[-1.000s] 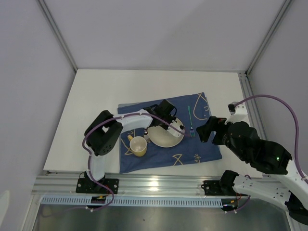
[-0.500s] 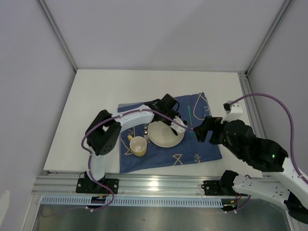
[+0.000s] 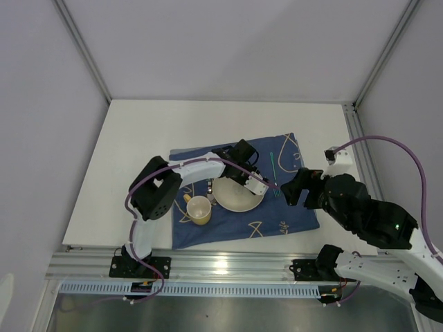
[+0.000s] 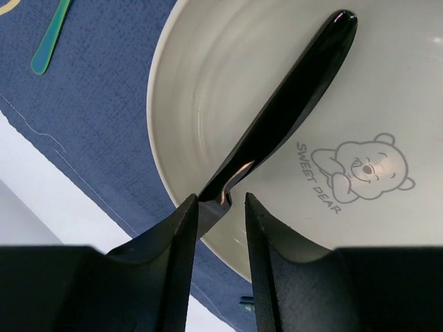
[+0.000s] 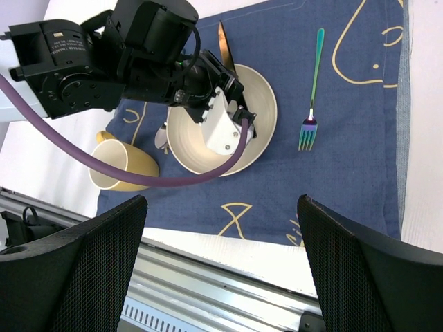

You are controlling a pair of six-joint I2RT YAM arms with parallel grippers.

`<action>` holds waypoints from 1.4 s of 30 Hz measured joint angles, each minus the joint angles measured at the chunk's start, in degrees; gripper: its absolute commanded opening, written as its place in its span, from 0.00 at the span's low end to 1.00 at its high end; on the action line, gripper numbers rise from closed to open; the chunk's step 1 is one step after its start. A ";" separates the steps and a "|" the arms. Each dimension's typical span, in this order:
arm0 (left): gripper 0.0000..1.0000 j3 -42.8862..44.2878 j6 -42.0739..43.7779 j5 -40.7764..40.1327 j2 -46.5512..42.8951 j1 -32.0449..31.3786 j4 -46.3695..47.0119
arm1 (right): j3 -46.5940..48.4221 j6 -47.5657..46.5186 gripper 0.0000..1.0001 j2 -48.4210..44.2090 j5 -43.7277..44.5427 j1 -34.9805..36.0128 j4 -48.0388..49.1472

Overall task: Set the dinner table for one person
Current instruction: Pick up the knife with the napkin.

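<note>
On the white dinner table (image 3: 138,138) lies a dark blue cloth (image 3: 277,221) holding a cream bowl (image 3: 235,197) with a bear drawing (image 4: 367,169). A dark glossy utensil (image 4: 291,104) rests inside the bowl. Its middle sits between the fingers of my left gripper (image 4: 220,200), against the left finger and apart from the other; that gripper is open. My left gripper (image 3: 259,183) hangs over the bowl's far rim. My right gripper (image 5: 221,199) stands wide open and empty above the cloth's near right part. A teal fork (image 5: 310,104) lies right of the bowl.
A yellow mug (image 3: 199,209) stands left of the bowl on the cloth. A bronze blade (image 5: 223,45) shows past the bowl's far rim. Aluminium rails (image 3: 228,266) run along the near edge, and grey walls close in the table.
My left gripper's jaws have parted and no longer pinch the utensil, which now rests in the bowl. The right arm has barely shifted.
</note>
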 measured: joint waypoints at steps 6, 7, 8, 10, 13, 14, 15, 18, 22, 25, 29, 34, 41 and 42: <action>0.38 0.57 -0.02 0.00 1.01 -0.07 0.15 | 0.00 0.81 0.93 -0.90 0.07 0.00 -0.63; 0.39 0.66 -0.02 0.02 1.20 -0.07 0.37 | 0.00 0.96 0.93 -0.90 0.04 0.00 -0.76; 0.39 0.66 -0.02 0.02 1.46 -0.11 0.50 | 0.00 0.98 0.93 -0.90 0.07 0.00 -0.94; 0.39 0.74 0.22 -0.09 2.27 -0.11 0.42 | 0.00 1.09 0.93 -1.09 0.04 0.00 -1.25; 0.39 2.25 0.02 -0.04 3.19 -0.11 0.24 | 0.00 1.29 0.93 -1.51 0.02 0.00 -1.53; 0.39 2.62 0.02 -0.04 3.43 -0.11 0.13 | 0.00 1.38 0.93 -1.60 0.04 0.00 -1.57; 0.37 2.99 -0.02 0.02 3.65 -0.11 -0.15 | 0.00 1.40 0.93 -1.60 0.02 0.00 -1.60; 0.26 3.50 -0.39 0.20 3.91 -0.11 -0.83 | 0.00 1.40 0.93 -1.60 -0.04 0.00 -1.64; 0.00 3.80 -1.03 0.22 3.98 -0.11 -1.77 | 0.00 1.42 0.93 -1.60 -0.02 0.00 -1.68; 0.00 4.79 -0.87 0.35 3.96 -0.09 -1.18 | 0.00 1.42 0.93 -1.60 -0.04 0.00 -1.68; 0.00 4.79 -0.98 0.20 3.96 -0.09 -2.32 | 0.00 1.44 0.93 -1.60 -0.04 0.00 -1.64; 0.00 4.59 -0.98 0.17 3.56 -0.09 -2.82 | 0.00 1.42 0.92 -1.51 -0.20 0.00 -1.01; 0.00 1.84 -2.49 -1.60 -1.03 0.15 -3.58 | 0.02 1.42 0.92 -1.36 -0.79 0.04 0.26; 0.00 1.77 -3.02 -1.90 -1.92 0.28 -3.43 | 0.04 1.42 0.92 -1.36 -0.90 0.04 0.44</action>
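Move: The knife lies across the plate's far rim, its middle between the left hand's open fingers, about 1 cm ahead and 2 cm below. The plate's middle is roughly 7 cm back and 1 cm left, the fork some 12 cm right and 3 cm back, and the spoon about 11 cm left and 7 cm back, all 3 cm lower. From the right hand the knife is about 19 cm ahead, 20 cm left and 27 cm below. The left hand sinks about 1.5 cm, pinches the knife near mid-length, then lifts it some 2.5 cm, drifting left. ##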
